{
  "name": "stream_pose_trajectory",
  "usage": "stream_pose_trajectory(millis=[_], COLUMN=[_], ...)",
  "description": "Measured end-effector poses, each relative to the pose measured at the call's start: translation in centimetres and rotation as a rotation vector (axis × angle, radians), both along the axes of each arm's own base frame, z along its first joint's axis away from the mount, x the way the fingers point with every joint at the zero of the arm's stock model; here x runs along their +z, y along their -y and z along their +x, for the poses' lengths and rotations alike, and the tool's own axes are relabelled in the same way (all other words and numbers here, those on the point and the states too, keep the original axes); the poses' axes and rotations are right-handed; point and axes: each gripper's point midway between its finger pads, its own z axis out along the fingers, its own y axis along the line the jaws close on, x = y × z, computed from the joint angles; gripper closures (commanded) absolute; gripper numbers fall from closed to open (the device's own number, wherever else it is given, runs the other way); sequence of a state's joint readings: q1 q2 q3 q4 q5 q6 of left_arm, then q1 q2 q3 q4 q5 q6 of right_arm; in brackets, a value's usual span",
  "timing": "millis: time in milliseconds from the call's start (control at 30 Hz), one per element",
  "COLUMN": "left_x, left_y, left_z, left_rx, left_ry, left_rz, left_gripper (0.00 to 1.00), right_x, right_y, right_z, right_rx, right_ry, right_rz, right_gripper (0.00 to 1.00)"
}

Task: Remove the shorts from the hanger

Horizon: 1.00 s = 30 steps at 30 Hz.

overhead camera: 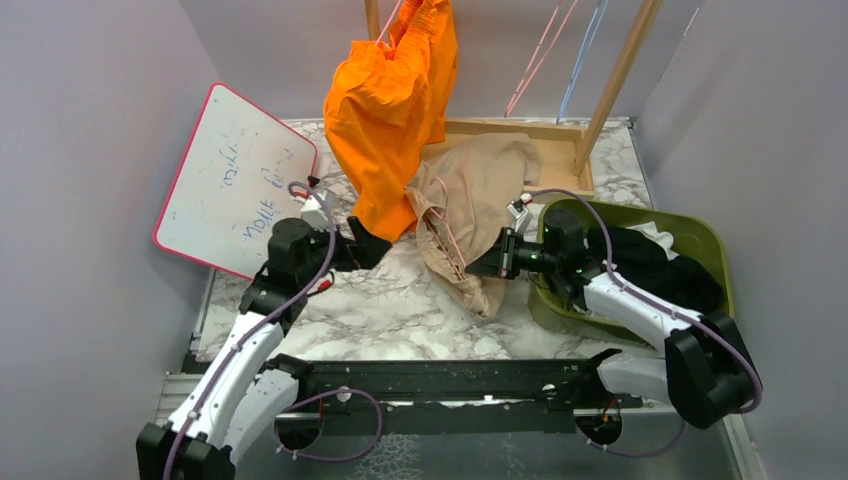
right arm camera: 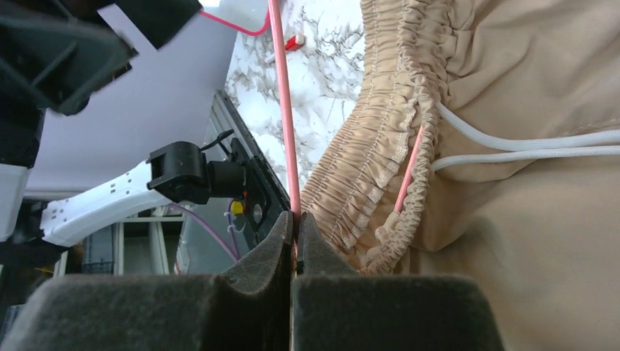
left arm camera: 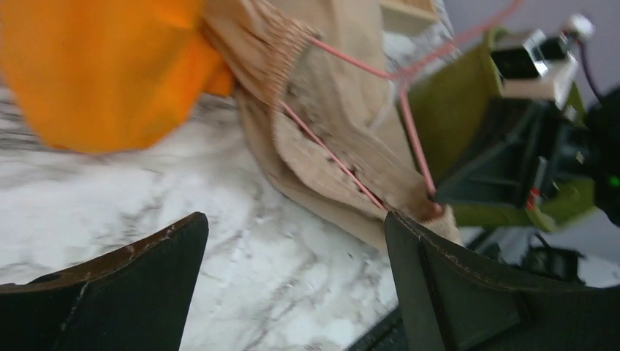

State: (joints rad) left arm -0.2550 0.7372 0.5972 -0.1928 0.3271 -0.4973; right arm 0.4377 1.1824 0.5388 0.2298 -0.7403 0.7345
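Tan shorts [overhead camera: 475,195] lie crumpled on the marble table, their gathered waist still threaded on a thin pink hanger [overhead camera: 448,232]. My right gripper [overhead camera: 472,270] is shut on the hanger's wire, which the right wrist view shows pinched between the tips [right arm camera: 295,219] beside the tan waistband [right arm camera: 365,183]. My left gripper [overhead camera: 378,247] stands open just left of the tan shorts, under the hem of the orange shorts [overhead camera: 390,110] that hang from the rack. In the left wrist view, only bare marble lies between its fingers [left arm camera: 294,219], with the tan shorts [left arm camera: 329,131] and the hanger [left arm camera: 409,124] ahead.
A green bin [overhead camera: 700,232] at the right holds black shorts [overhead camera: 660,265] and white shorts [overhead camera: 655,232]. A pink-edged whiteboard [overhead camera: 235,180] leans at the left. The wooden rack's base [overhead camera: 555,135] sits at the back, with pink and blue hangers [overhead camera: 545,50] above it.
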Motion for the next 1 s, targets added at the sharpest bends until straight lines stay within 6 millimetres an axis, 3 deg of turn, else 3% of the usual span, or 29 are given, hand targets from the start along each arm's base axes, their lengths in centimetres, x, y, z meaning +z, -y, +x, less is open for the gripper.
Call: stream_pose_trajectory(millis=[167,300,467,700,1000], left_x=[-1.9,-2.5,-3.8,-5.1,-4.4], left_y=[7.2,11.0,13.5,16.3,16.0], left_z=[-3.5,-5.1,-4.4,-1.6,1.1], left_rx=[-0.254,-0.334,-0.294,-0.165,0.029], left_ry=[-0.091,-0.102,-0.118,-0.164,-0.17], left_rz=[-0.074,-0.125,-0.134,-0.145,-0.254], left_gripper=[0.1,0.14,0.12,0.27,0.47], right_x=[-1.0,-0.9,-0.9,-0.8,-0.8], right_y=[-0.7,-1.1,-1.3,-1.6,-1.6], right_z=[0.6,0.7,0.8,0.9,0.8], right_rx=[0.01,0.025,0.031,0.046,0.048], right_ry=[-0.032,-0.027,-0.019,-0.005,-0.004], right_rz=[0.02,0.038,0.046,0.057,0.057], right_gripper=[0.99,0.99,0.99,0.99,0.99])
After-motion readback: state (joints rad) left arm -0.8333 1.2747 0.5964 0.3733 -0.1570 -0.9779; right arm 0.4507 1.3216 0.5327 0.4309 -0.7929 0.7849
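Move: To the left hand's right, some 18 cm away, is the waistband of the beige shorts, about 2 cm back and 9 cm below. The hanger arm pinched by the right fingers lies 21 cm right, 5 cm back and 6 cm lower; the orange shorts' lower end is some 7 cm ahead, 2 cm right, 12 cm below. From the right hand, the waistband is about 3 cm forward, 5 cm left and 4 cm down, the green basin 38 cm right, 1 cm back, 8 cm down. Swinging about 16 cm to its right towards the beige waistband, the left hand first draws back some 5 cm, then comes forward again while sinking about 5 cm and tilting down a little. Its wide fingers narrow to roughly half open over the band, not yet gripping. The right hand keeps its pinch on the pink hanger's arm beside it, easing about 1.5 cm left and 1 cm down. ##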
